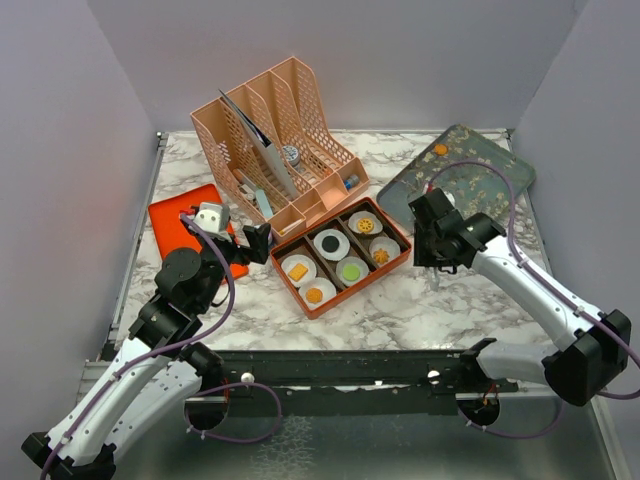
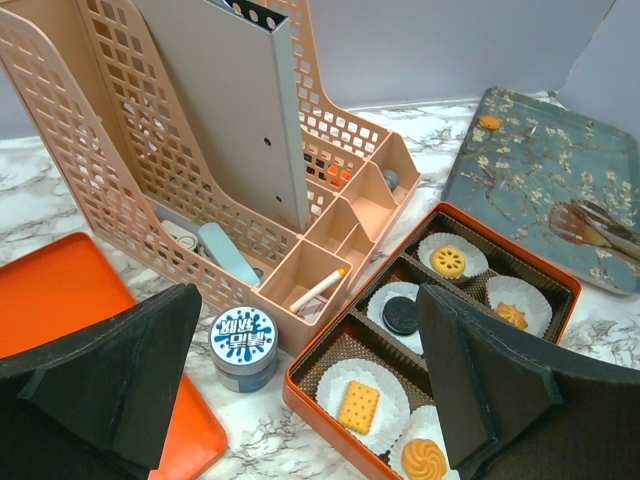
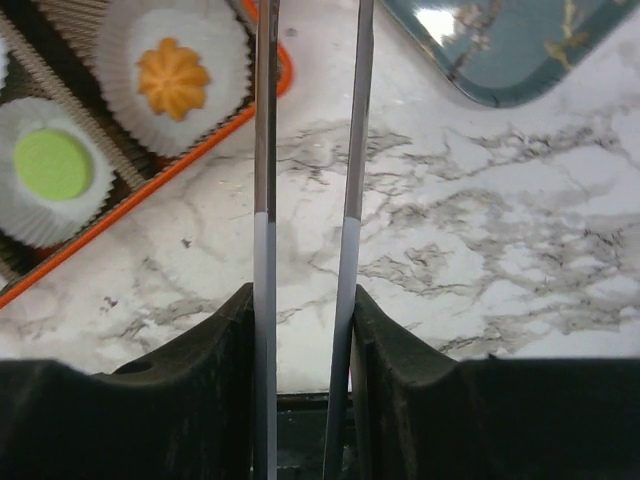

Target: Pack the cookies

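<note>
The cookies sit in white paper cups inside the orange box: a yellow square, a black round, a green round and orange rounds. One more orange cookie lies on the floral tray. My right gripper hovers between box and tray, shut on metal tongs whose two blades point away over the marble. The green cookie and an orange swirl lie left of them. My left gripper stands open and empty at the box's left corner.
A peach desk organiser stands behind the box. A flat orange lid lies at the left, under my left arm. A small blue-and-white tin sits between the lid and the box. Grey walls close in the table.
</note>
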`<action>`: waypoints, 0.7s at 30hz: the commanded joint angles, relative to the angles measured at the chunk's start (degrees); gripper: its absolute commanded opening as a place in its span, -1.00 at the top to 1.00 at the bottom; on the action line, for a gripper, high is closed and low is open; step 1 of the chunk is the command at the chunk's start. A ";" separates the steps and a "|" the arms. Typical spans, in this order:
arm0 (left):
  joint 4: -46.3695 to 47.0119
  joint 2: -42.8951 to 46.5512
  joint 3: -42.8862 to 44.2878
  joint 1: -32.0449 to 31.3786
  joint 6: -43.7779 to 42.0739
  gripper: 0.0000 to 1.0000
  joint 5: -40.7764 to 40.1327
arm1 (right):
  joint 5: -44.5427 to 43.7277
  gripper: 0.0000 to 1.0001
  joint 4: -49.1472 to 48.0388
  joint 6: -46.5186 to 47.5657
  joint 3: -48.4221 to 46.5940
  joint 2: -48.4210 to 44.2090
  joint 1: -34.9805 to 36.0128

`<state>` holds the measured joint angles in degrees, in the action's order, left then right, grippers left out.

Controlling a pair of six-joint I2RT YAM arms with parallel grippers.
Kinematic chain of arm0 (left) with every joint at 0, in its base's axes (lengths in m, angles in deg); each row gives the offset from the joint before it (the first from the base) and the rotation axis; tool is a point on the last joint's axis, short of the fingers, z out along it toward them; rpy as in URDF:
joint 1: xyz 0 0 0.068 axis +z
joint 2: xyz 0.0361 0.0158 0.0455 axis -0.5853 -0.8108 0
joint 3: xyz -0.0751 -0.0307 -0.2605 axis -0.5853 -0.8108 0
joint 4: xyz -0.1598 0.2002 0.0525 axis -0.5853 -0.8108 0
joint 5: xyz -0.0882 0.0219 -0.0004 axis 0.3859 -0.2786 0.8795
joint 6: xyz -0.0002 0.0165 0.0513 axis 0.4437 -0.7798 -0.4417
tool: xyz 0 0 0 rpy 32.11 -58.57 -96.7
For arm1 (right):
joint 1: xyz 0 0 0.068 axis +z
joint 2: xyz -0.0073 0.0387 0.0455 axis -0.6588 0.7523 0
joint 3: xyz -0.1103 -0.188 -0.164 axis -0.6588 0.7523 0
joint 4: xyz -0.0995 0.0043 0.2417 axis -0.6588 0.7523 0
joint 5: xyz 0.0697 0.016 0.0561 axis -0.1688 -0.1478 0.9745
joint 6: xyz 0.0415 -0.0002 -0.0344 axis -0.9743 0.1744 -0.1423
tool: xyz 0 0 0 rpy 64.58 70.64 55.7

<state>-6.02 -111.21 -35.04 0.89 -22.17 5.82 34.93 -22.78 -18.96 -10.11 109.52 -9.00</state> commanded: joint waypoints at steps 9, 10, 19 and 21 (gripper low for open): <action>0.89 0.60 -0.31 0.40 0.29 -0.98 -0.05 | -19.49 0.25 -14.37 -19.21 18.07 -4.66 -2.05; 0.81 0.64 -0.31 0.40 0.33 -0.98 -0.11 | -19.49 0.25 -16.03 -19.64 19.51 -4.67 -2.59; 0.68 0.98 -0.30 0.40 0.33 -0.98 -0.25 | -12.28 0.19 -30.11 -17.90 30.38 -1.43 -7.71; 0.67 1.23 -0.31 0.40 0.35 -0.98 -0.34 | -9.65 0.17 -31.70 -18.34 31.82 -0.35 -8.02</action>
<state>-6.04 -110.80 -35.04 0.89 -22.15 5.82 21.05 -46.76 -36.05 19.06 107.25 -16.13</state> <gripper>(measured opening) 0.989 0.413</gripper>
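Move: The right hand holds the tongs over bare marble. The open table it takes them down to lies about 7 cm to its right, level ahead, some 14 cm below. At that same depth, the last-filled cup with its orange cookie is roughly 9 cm left and 10 cm ahead, the cookie box's middle 19 cm left and 9 ahead, and the tray's middle 10 cm right and 26 ahead. From the left hand that spot is some 43 cm right, level ahead, 28 cm below. Sinking about 11 cm and swinging some 7 cm to the right, the right hand carries the tongs away from the box towards the bare marble in front of the tray, sideways and down together at first, then mostly down. The wrist turns some 25 degrees clockwise as the fingers keep their hold on the tongs. ##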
